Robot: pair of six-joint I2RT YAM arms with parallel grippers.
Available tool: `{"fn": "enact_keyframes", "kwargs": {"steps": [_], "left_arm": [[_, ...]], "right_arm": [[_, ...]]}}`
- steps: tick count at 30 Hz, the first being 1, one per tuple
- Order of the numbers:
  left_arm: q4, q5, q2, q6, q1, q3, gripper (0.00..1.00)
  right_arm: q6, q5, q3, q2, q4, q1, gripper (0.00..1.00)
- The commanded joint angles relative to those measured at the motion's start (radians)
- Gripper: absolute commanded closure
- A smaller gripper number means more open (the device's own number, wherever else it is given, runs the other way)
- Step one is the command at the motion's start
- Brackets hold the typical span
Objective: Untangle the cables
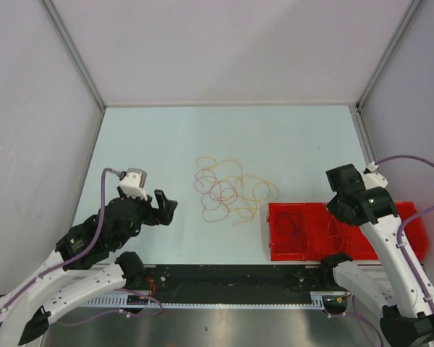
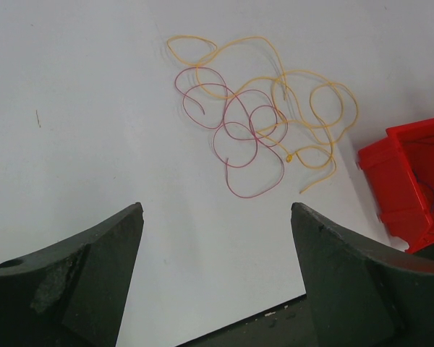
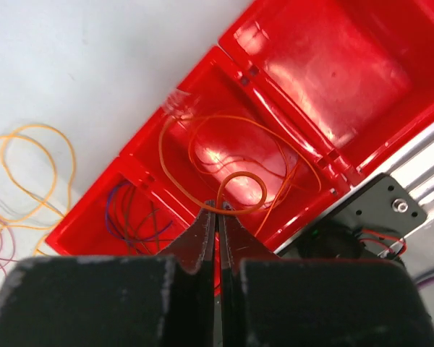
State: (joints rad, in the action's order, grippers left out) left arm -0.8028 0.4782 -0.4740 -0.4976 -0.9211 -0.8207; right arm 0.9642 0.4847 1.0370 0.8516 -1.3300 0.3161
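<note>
A loose tangle of thin cables (image 1: 230,191), yellow-orange and dark red loops, lies on the table's middle; it also shows in the left wrist view (image 2: 260,123). My left gripper (image 1: 165,206) (image 2: 217,210) is open and empty, left of the tangle and apart from it. My right gripper (image 1: 341,206) (image 3: 218,206) is shut on an orange cable (image 3: 246,173), whose loops hang into the middle compartment of the red tray (image 3: 224,54). A dark purple cable (image 3: 123,217) lies coiled in the tray's neighbouring compartment.
The red tray (image 1: 275,253) sits at the front right, by the black rail (image 1: 224,278) along the table's near edge; its corner shows in the left wrist view (image 2: 405,173). Grey walls enclose the table on three sides.
</note>
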Motion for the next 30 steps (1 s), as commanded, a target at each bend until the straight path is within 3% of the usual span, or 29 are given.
{"fn": "enact_keyframes", "kwargs": {"steps": [1,13,30], "left_arm": [[0.022,0.011,0.012,-0.001,-0.009,0.003,0.12],[0.034,0.002,-0.003,0.016,-0.007,0.006,0.12],[0.056,-0.027,-0.021,0.044,-0.007,0.011,0.12]], "right_arm": [[-0.028,-0.116,-0.069,-0.031,0.092,-0.080,1.00],[0.016,-0.143,-0.216,-0.006,0.189,-0.103,1.00],[0.088,-0.031,-0.339,0.151,0.344,-0.117,1.00]]}}
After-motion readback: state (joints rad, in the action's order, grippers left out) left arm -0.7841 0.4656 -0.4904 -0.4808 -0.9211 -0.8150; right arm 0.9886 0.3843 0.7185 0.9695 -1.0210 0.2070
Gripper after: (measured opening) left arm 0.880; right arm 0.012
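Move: The right gripper, shut on the orange-red cable, hangs over the second red compartment from the left, whose middle lies some 14 cm below, 3 cm back and 2 cm left. The compartment with the dark cables is about 13 cm left and 3 cm back; the empty compartment is 9 cm right and 3 cm back. The yellow cable lies about 28 cm left, 10 cm ahead. From the left gripper, the second compartment is some 50 cm right, 4 cm back and 20 cm below. Lower the right gripper about 10 cm towards the second red compartment, taking the held orange-red cable down between its walls. Keep the descent nearly straight, easing barely a centimetre forward late on, and tip the fingers some 10 degrees nearer to vertical. Keep the fingers shut on the cable throughout. ##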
